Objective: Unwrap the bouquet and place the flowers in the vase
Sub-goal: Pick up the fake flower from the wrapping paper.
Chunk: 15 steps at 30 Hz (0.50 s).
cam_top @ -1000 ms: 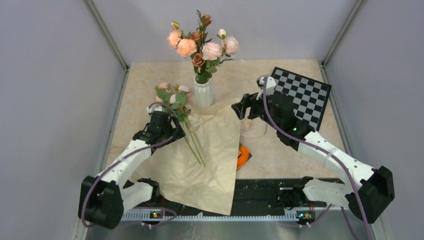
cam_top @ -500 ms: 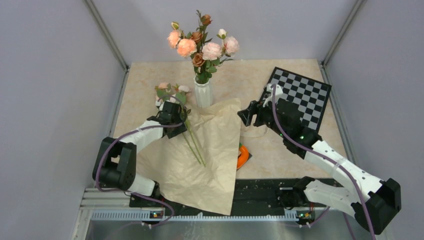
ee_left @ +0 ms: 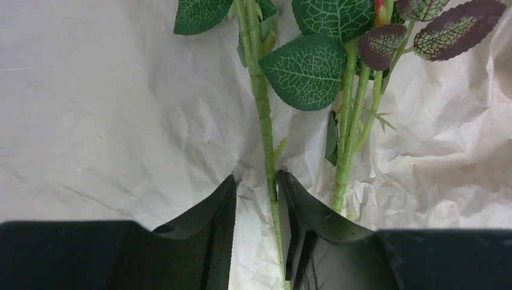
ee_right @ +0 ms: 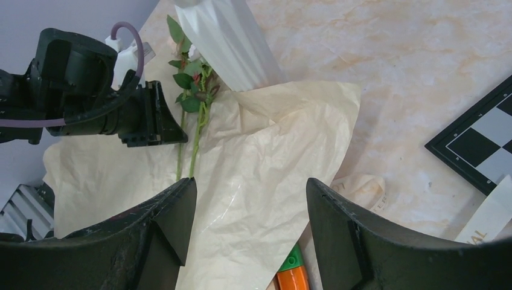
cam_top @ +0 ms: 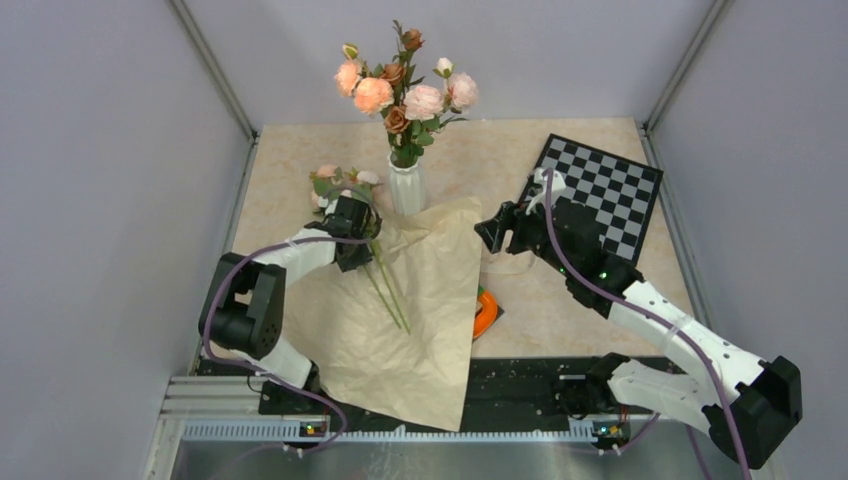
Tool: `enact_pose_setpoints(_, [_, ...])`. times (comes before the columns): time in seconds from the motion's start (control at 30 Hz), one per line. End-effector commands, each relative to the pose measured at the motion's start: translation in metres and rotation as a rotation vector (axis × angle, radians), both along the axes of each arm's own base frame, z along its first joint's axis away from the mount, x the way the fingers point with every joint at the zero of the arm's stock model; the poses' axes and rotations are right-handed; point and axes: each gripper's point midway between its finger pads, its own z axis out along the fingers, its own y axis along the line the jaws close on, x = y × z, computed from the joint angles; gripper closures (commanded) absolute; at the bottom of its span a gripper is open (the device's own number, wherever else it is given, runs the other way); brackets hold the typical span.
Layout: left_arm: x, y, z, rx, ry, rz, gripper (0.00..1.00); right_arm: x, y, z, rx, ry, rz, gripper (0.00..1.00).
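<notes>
The bouquet is undone: its kraft paper (cam_top: 420, 330) lies spread flat. Most flowers (cam_top: 400, 85) stand in the white ribbed vase (cam_top: 406, 185) (ee_right: 226, 39). A few loose flowers (cam_top: 345, 190) lie on the paper with their stems (cam_top: 388, 285) pointing toward me. My left gripper (cam_top: 360, 243) (ee_left: 256, 181) (ee_right: 175, 124) is down on the paper. One green stem (ee_left: 265, 139) runs between its narrowed jaws, against the right finger and apart from the left one. One more stem lies just outside. My right gripper (cam_top: 490, 225) (ee_right: 250, 184) hovers open and empty over the paper's right corner.
A cream ribbon (cam_top: 510, 262) (ee_right: 362, 187) lies crumpled right of the paper. An orange ring (cam_top: 484, 312) (ee_right: 293, 278) pokes out from under the paper's right edge. A checkerboard (cam_top: 600, 190) (ee_right: 483, 145) lies at the back right. Grey walls enclose the table.
My left gripper moved down and forward onto the loose stems, and its jaws narrowed around one. The right gripper drew back slightly to the right, then held still.
</notes>
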Motion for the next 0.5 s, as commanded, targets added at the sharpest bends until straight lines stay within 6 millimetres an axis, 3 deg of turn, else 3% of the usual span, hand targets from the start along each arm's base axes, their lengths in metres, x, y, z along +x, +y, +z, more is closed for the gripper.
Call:
enact_pose_setpoints(0.0, [0.0018, 0.0026, -0.0021, 0.074, 0.035, -0.017, 0.67, 0.0019, -0.0014, 0.0095, 0.032, -0.020, -0.007, 0.32])
enact_pose_setpoints(0.47, [-0.0041, 0.0018, -0.0058, 0.078, 0.050, 0.013, 0.93, -0.0018, -0.0082, 0.0092, 0.026, -0.026, -0.023, 0.32])
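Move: The flower stem to be picked up runs between the left hand's half-open fingers, some 1 cm right of their middle and about 1 cm below, lying on the wrapping paper. The second flower's stem lies about 4 cm to this hand's right and level with it; the pale blooms are roughly 13 cm ahead and 3 cm left, and the vase stands some 10 cm ahead and 8 cm right. From the right hand, the wanted stem lies about 5 cm ahead, 22 cm left and 23 cm below. The left hand stays down at the wrapping paper, travelling less than half a centimetre, while its fingers close from roughly a third open to nearly shut and pinch the near-side, left-hand stem just below its leaves, leaving the second stem outside the right finger. As they close, the wrist rolls only about 5 degrees, its left side rising, and the right finger brings the stem leftward to meet the other one. ##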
